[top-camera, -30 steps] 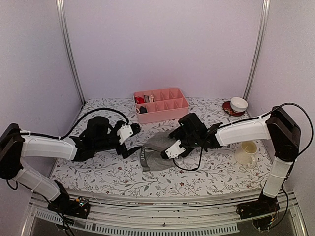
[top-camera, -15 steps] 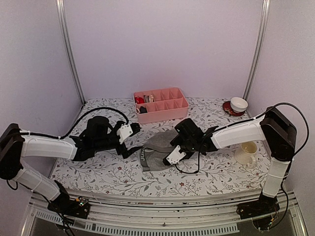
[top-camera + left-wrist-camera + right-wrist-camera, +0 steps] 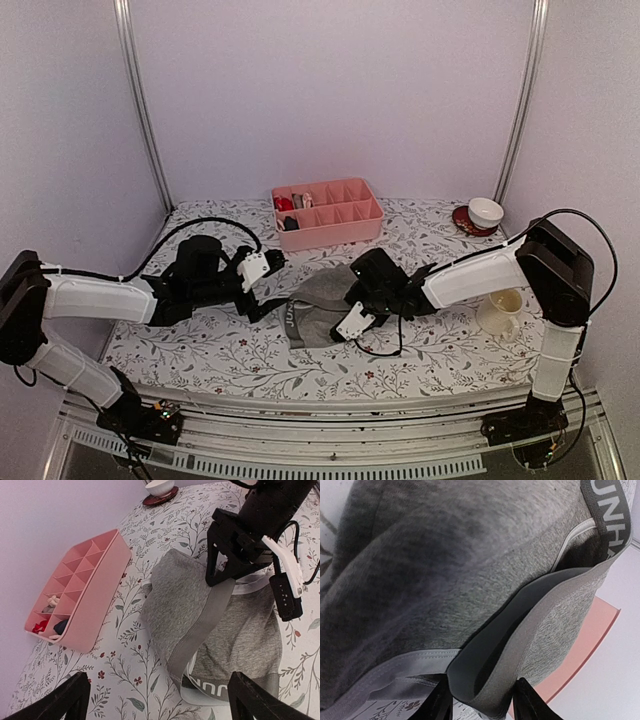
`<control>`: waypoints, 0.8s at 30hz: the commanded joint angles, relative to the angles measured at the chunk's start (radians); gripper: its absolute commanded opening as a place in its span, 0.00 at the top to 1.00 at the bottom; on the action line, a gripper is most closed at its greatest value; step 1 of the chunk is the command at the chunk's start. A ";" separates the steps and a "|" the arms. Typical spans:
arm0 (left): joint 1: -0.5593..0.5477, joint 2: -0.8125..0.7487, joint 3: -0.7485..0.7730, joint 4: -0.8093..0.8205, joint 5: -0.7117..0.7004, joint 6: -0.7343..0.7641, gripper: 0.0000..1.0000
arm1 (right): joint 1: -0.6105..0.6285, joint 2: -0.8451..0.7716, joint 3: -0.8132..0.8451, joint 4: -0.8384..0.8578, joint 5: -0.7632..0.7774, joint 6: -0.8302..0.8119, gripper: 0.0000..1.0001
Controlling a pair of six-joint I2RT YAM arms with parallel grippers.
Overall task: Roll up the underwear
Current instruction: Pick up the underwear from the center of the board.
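Note:
The underwear (image 3: 318, 300) lies in a grey heap mid-table: plain grey briefs (image 3: 182, 587) on top of boxer-briefs whose dark lettered waistband (image 3: 227, 690) sticks out at the left side. My right gripper (image 3: 345, 302) is down on the heap's right side. In the right wrist view its fingers (image 3: 437, 705) flank a folded loop of grey elastic band (image 3: 495, 655), which is still slack, and the gripper (image 3: 482, 700) is open but narrow. My left gripper (image 3: 272, 288) hovers wide open just left of the heap, empty, its opening (image 3: 160, 700) over the lettered waistband's edge.
A pink divided tray (image 3: 330, 232) with small items in its left cells stands behind the heap, also in the left wrist view (image 3: 95, 610). A cream mug (image 3: 503, 310) sits at the right. A white bowl on a red saucer (image 3: 485, 212) is at the back right.
The right gripper has moved down onto the heap and its jaws have narrowed around the grey band. The left arm has not moved.

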 commanded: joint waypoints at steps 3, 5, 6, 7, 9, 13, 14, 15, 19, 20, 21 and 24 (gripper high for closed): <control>0.015 0.012 0.025 -0.017 0.013 -0.010 0.02 | 0.010 0.007 -0.005 0.037 0.017 -0.006 0.70; 0.015 0.015 0.027 -0.018 0.015 -0.010 0.02 | 0.012 0.005 -0.003 0.039 0.024 -0.003 0.77; 0.015 0.016 0.027 -0.018 0.015 -0.010 0.02 | 0.013 0.005 0.000 0.040 0.028 0.001 0.79; 0.015 0.016 0.027 -0.019 0.016 -0.010 0.02 | 0.014 0.002 0.003 0.040 0.031 0.005 0.85; 0.017 0.011 0.026 -0.019 0.020 -0.010 0.02 | 0.017 -0.007 0.018 0.027 0.025 0.021 0.92; 0.017 -0.017 0.019 -0.015 0.031 -0.003 0.02 | 0.024 -0.028 0.081 -0.021 -0.002 0.107 0.97; 0.017 -0.031 0.013 -0.011 0.035 0.001 0.02 | 0.024 -0.033 0.107 -0.059 -0.019 0.138 0.98; 0.018 -0.048 0.006 -0.009 0.042 0.006 0.02 | 0.024 -0.037 0.150 -0.102 -0.041 0.195 0.98; 0.018 -0.116 -0.024 -0.005 0.107 0.037 0.02 | 0.024 -0.028 0.329 -0.280 -0.100 0.407 0.98; 0.018 -0.129 -0.031 -0.005 0.129 0.041 0.01 | 0.024 -0.018 0.376 -0.323 -0.115 0.464 0.98; 0.018 -0.140 -0.035 -0.008 0.146 0.044 0.01 | 0.024 -0.008 0.430 -0.365 -0.141 0.509 0.98; 0.015 -0.156 -0.026 -0.021 0.194 0.039 0.02 | 0.024 0.032 0.577 -0.484 -0.198 0.674 0.98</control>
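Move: The underwear lies right at the right hand, its middle some 4 cm to the left, 3 cm back and 3 cm below, with the raised waistband fold between the half-open fingers. From this hand the pink box stands about 17 cm ahead and 4 cm left, and the mug 29 cm to the right and 4 cm back. From the left hand the underwear's middle is about 10 cm right, 2 cm ahead and 12 cm below. Right fingers pinch the waistband, then lift it about 12 cm, swinging left; the open left hand rises slightly. ##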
